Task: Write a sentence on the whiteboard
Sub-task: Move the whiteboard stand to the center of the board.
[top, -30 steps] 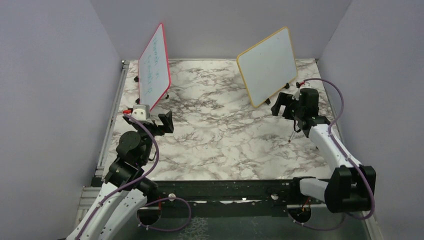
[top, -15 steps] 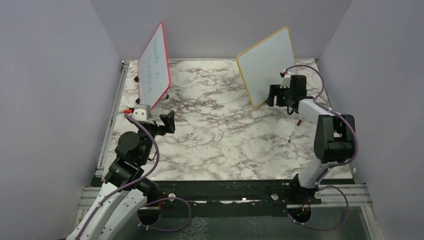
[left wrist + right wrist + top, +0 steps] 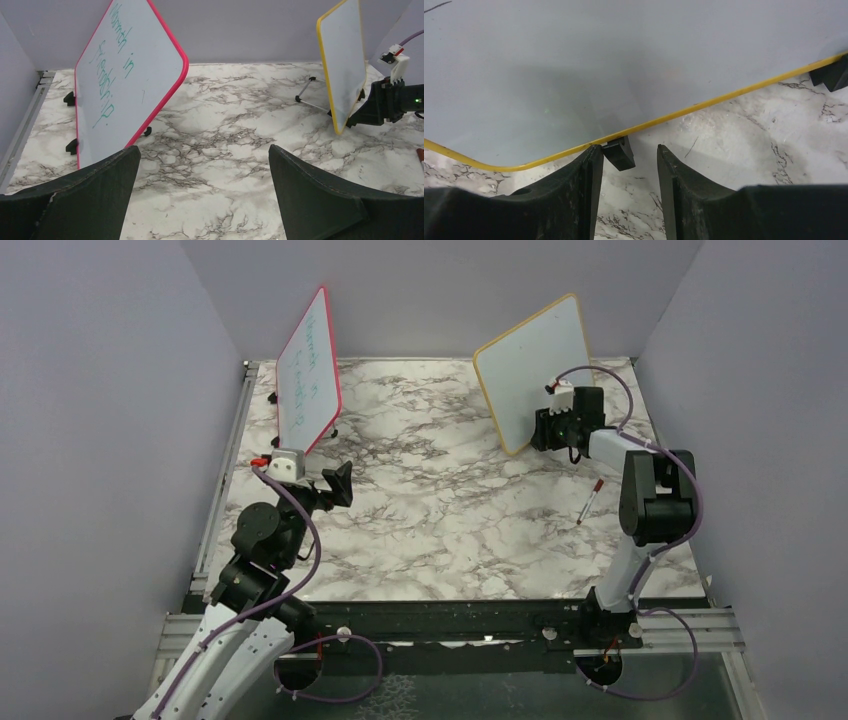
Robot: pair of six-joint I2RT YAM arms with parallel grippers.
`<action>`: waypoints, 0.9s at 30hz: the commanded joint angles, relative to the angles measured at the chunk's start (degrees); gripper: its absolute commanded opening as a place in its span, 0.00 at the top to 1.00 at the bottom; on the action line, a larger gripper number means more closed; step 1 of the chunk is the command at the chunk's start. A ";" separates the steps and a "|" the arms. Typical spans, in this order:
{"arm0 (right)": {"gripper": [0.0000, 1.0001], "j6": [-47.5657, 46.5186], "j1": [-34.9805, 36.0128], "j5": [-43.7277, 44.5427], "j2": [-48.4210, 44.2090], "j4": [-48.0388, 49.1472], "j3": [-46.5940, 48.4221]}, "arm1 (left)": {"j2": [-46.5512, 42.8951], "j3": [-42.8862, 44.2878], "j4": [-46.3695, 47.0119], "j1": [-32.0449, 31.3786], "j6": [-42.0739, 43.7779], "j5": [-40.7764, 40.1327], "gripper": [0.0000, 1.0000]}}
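Observation:
The whiteboard (image 3: 535,365) with the yellow frame stands tilted at the back right, also seen in the left wrist view (image 3: 345,60). Its face (image 3: 624,60) looks blank, and the sentence is not in view. My right gripper (image 3: 543,430) is low at the board's bottom edge. Its jaws (image 3: 629,147) stand partly apart around a small black foot (image 3: 619,152); the foot touches the left finger and a gap stays on the right. My left gripper (image 3: 340,480) hovers wide open over the marble (image 3: 205,150), holding nothing.
A red-tipped marker (image 3: 590,502) lies on the table right of centre, nearer to me than my right gripper. A red-framed board (image 3: 308,375) with green writing (image 3: 125,85) stands at the back left. Grey walls close in both sides.
My right arm has come down to the yellow board's lower edge, and its jaws have narrowed. The left arm has not moved.

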 commanded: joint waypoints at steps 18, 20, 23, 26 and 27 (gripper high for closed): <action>0.87 -7.38 0.52 -7.39 2.26 -2.39 1.37 | 0.14 -0.61 1.96 -0.17 0.84 2.43 0.01; 0.88 -6.69 1.64 -6.84 0.69 -1.70 -0.53 | -0.05 -0.66 2.02 -0.17 0.84 2.53 0.01; 0.89 -5.42 3.16 -5.91 -2.12 -1.62 -2.54 | -0.30 -0.66 1.96 -0.17 0.84 2.54 0.01; 0.91 -3.43 5.53 -4.51 -5.23 -1.28 -5.09 | -0.64 -0.70 1.95 -0.17 0.77 2.47 0.01; 0.91 -2.77 6.58 -3.75 -6.30 -1.27 -5.89 | -0.83 -0.69 2.00 -0.17 0.79 2.33 0.01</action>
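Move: The black foot clip at the near-left end of the yellow-framed whiteboard stand is almost between the right fingertips, about 1 cm ahead, 1 cm left and 1 cm lower. Its twin clip sits some 9 cm ahead and 8 cm right of the hand, and the marker lies roughly 15 cm back and 12 cm right, 5 cm below. For the left hand, the near clip is about 23 cm ahead, 48 cm right and 26 cm down. The stand's near-left foot clip gets pinched: the right hand eases about 1 cm left and 1 cm down, turning some 10 degrees counter-clockwise to square up with the yellow edge, while its half-open fingers close on the clip from both sides. Still gripping, it then drags the clip left and back, about 2 cm each way. ##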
